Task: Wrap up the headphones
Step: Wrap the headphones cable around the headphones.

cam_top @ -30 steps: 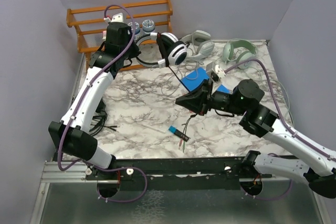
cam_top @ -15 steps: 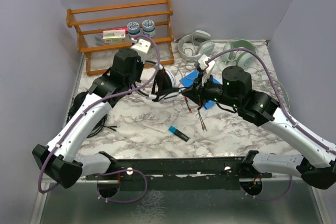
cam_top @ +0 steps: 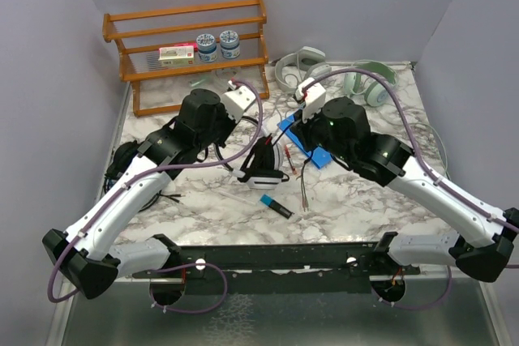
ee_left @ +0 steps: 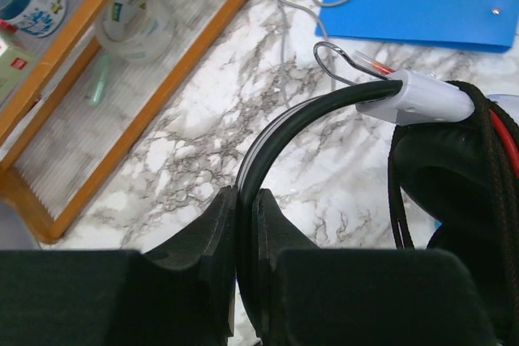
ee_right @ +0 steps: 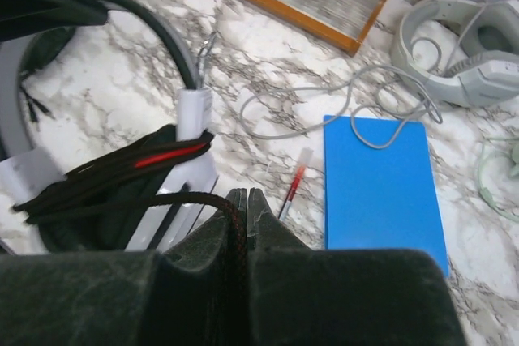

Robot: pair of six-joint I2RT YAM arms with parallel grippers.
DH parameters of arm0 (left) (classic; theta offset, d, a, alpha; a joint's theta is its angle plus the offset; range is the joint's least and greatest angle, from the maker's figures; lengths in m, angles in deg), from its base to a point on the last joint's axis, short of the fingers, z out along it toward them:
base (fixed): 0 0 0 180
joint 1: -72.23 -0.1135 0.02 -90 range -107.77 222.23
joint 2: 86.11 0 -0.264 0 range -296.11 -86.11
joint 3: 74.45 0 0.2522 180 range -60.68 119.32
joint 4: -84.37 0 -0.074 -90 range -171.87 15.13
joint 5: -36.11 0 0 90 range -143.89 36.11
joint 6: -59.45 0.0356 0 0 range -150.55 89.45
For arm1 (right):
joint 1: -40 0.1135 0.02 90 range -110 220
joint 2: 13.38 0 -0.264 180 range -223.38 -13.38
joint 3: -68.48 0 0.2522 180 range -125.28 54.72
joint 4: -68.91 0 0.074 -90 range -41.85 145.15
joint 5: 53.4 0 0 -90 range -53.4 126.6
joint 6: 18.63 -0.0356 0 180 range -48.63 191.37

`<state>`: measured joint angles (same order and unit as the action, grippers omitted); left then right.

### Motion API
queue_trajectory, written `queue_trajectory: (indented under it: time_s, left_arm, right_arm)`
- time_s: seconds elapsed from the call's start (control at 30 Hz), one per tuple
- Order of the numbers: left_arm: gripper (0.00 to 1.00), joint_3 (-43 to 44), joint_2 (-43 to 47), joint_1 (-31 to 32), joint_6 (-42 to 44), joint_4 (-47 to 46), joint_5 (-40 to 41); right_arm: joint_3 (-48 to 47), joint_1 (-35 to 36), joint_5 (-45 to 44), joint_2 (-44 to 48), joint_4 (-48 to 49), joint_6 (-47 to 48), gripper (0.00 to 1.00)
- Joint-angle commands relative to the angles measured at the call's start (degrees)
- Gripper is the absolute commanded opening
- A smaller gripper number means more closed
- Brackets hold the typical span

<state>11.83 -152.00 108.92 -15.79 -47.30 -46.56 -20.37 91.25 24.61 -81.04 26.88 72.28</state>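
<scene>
The white-and-black headphones hang over the middle of the marble table. My left gripper is shut on their thin black headband, and in the top view the left gripper sits just left of the ear cups. Black-and-red braided cable is wound in several turns around the headphones. My right gripper is shut on a strand of that cable, just right of the headphones. The loose cable end dangles below the right gripper.
A blue pad lies beyond the right gripper, with a red pen beside it. A pale grey-white pair and a pale green pair lie at the back. A wooden rack stands back left. A blue-black marker lies near the front.
The left arm has carried the headphones from beside the rack toward the table's middle. The right gripper has swung down and back beside them, and the cable end has moved with it.
</scene>
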Motion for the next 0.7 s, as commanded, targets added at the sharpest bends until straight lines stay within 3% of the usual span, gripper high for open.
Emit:
queue_trajectory:
  time_s: [0.0, 0.07, 0.13, 0.33, 0.57, 0.67]
  left_arm:
    - [0.00, 1.56, 1.02, 0.75, 1.33, 2.16, -8.88]
    - [0.00, 2.41, 1.22, 0.75, 0.54, 2.77, -13.72]
    - [0.00, 3.25, 1.78, 0.75, -1.88, 2.63, -16.74]
    - [0.00, 9.34, 0.73, 0.73, -15.14, 3.58, -19.56]
    - [0.00, 18.03, -1.01, 0.73, -32.53, 4.24, -23.55]
    - [0.00, 22.56, -2.66, 0.75, -39.48, 5.54, -26.11]
  right_arm:
    - [1.17, -2.20, -5.27, -3.11, 2.43, -0.75, 0.06]
    - [2.02, -3.17, -4.11, -4.03, 3.40, -2.55, 0.12]
    - [3.91, -4.69, -2.06, -3.83, 5.18, -3.45, 0.24]
    - [14.14, -11.76, 7.37, 0.55, 15.60, -6.48, 0.29]
    - [25.73, -12.66, 14.86, 4.00, 30.79, -8.12, 0.40]
    - [30.67, -12.72, 17.69, 5.97, 38.03, -8.53, 0.49]
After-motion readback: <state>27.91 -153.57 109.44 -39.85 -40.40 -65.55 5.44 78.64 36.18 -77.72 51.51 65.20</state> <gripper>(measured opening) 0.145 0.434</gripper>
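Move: The right hand pinches the cable of the white headphones. The ear cups it is being wrapped round lie about 8 cm to its left, 8 cm back and some 4 cm lower. On the table roughly 30 cm below it are the red pen, 4 cm ahead and in line sideways, and the blue folder, about 13 cm ahead and 9 cm right. From the left hand, which grips the headband, the cups are around 10 cm back, 8 cm right and a little lower. The right hand opens its fingers to nearly half and lets the cable go while sinking about 10 cm, first also reaching some 5 cm forward and edging right, then easing slightly back and left. Keeping its pinch on the headband, the left hand draws back and right, dips slightly, then rises to finish about 9 cm higher, rolling some 30 degrees so that its right side comes up and the ear cups swing over towards the right arm. ##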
